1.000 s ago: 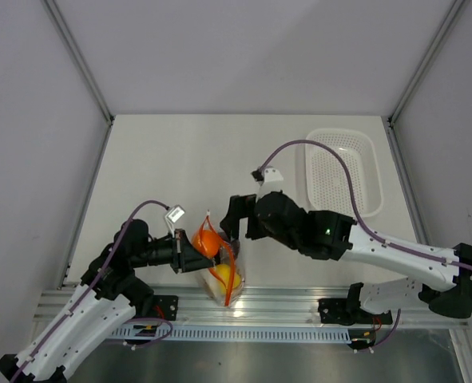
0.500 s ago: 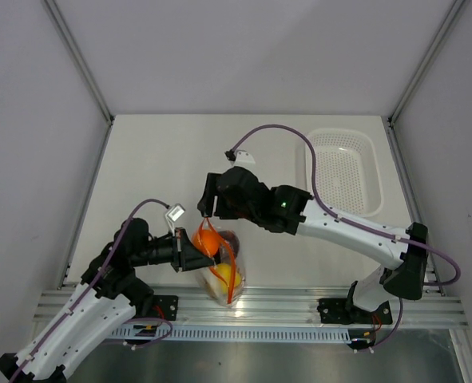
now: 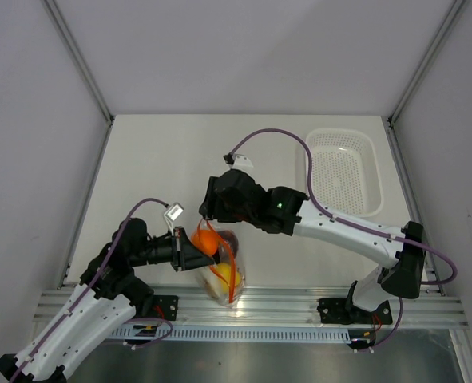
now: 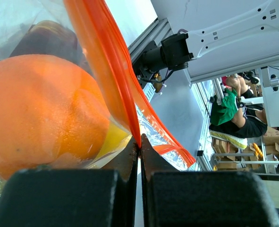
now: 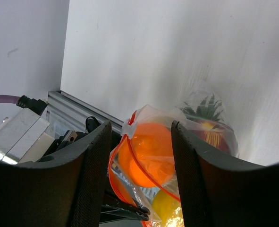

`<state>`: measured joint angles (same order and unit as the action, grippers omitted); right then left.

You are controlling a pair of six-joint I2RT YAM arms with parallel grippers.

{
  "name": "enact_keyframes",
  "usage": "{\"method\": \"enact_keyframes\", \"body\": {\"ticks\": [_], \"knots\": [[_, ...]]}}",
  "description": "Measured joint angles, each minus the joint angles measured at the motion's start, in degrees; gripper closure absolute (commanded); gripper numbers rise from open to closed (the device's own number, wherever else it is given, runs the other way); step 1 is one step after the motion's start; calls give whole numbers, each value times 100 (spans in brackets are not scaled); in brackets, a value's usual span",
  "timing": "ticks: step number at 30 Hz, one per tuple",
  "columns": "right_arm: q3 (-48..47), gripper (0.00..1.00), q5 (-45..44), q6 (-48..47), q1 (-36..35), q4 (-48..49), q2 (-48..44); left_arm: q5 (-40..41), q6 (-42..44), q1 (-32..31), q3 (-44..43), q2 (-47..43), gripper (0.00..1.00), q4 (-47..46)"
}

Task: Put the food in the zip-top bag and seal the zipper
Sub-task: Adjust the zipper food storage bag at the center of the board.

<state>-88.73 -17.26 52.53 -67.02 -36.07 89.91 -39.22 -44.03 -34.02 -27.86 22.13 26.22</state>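
The zip-top bag stands at the table's near edge, with the food inside: an orange, a yellow fruit, a pineapple and a dark fruit. My left gripper is shut on the red-orange zipper, and its tips pinch the strip. My right gripper hovers over the bag's far end. Its jaws are open on either side of the white slider tab and the orange, with a gap on both sides.
A white perforated basket sits at the back right of the table. An aluminium rail runs along the near edge just in front of the bag. The right arm's purple cable arcs above the table.
The right arm swung left, from beside the bag to over its far end, and its jaws narrowed. The left gripper and the bag stayed still.
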Motion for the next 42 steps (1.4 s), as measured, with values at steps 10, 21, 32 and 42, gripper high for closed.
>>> {"method": "enact_keyframes", "body": {"ticks": [10, 21, 32, 42], "knots": [[168, 69, 195, 33, -24, 236, 138, 2, 0, 0, 0, 0, 99, -17], [321, 100, 146, 149, -42, 378, 138, 42, 107, 0, -13, -4, 99, 81], [697, 100, -1425, 1303, -713, -321, -1263, 734, 688, 0, -667, -439, 13, 136], [697, 100, -2601, 3340, -1373, -1357, -1333, 1506, 1128, -549, -1331, 133, 1, -1023]]}}
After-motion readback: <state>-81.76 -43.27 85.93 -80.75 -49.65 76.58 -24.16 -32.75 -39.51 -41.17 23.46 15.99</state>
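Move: The zipper's far end, which my half-open right hand goes for, sits about 2 cm left, 1 cm back and 3 cm below it. The orange in the bag lies some 6 cm back and 5 cm below that hand, level sideways; the dark apple about 6 cm right, 6 cm back and 9 cm lower. From my left hand, still shut on the nearer part of the zipper, that far end is about 10 cm ahead, 4 cm left and 3 cm above. I sink my right hand a couple of centimetres, easing left, and close its fingers on the far end of the zipper. Keeping that pinch, I draw it about 8 cm right, 4 cm back and some 5 cm up, turning clockwise. Meanwhile my left hand opens wide, lets go of the zipper and rises about 12 cm, slightly forward, rolling some 30 degrees. ##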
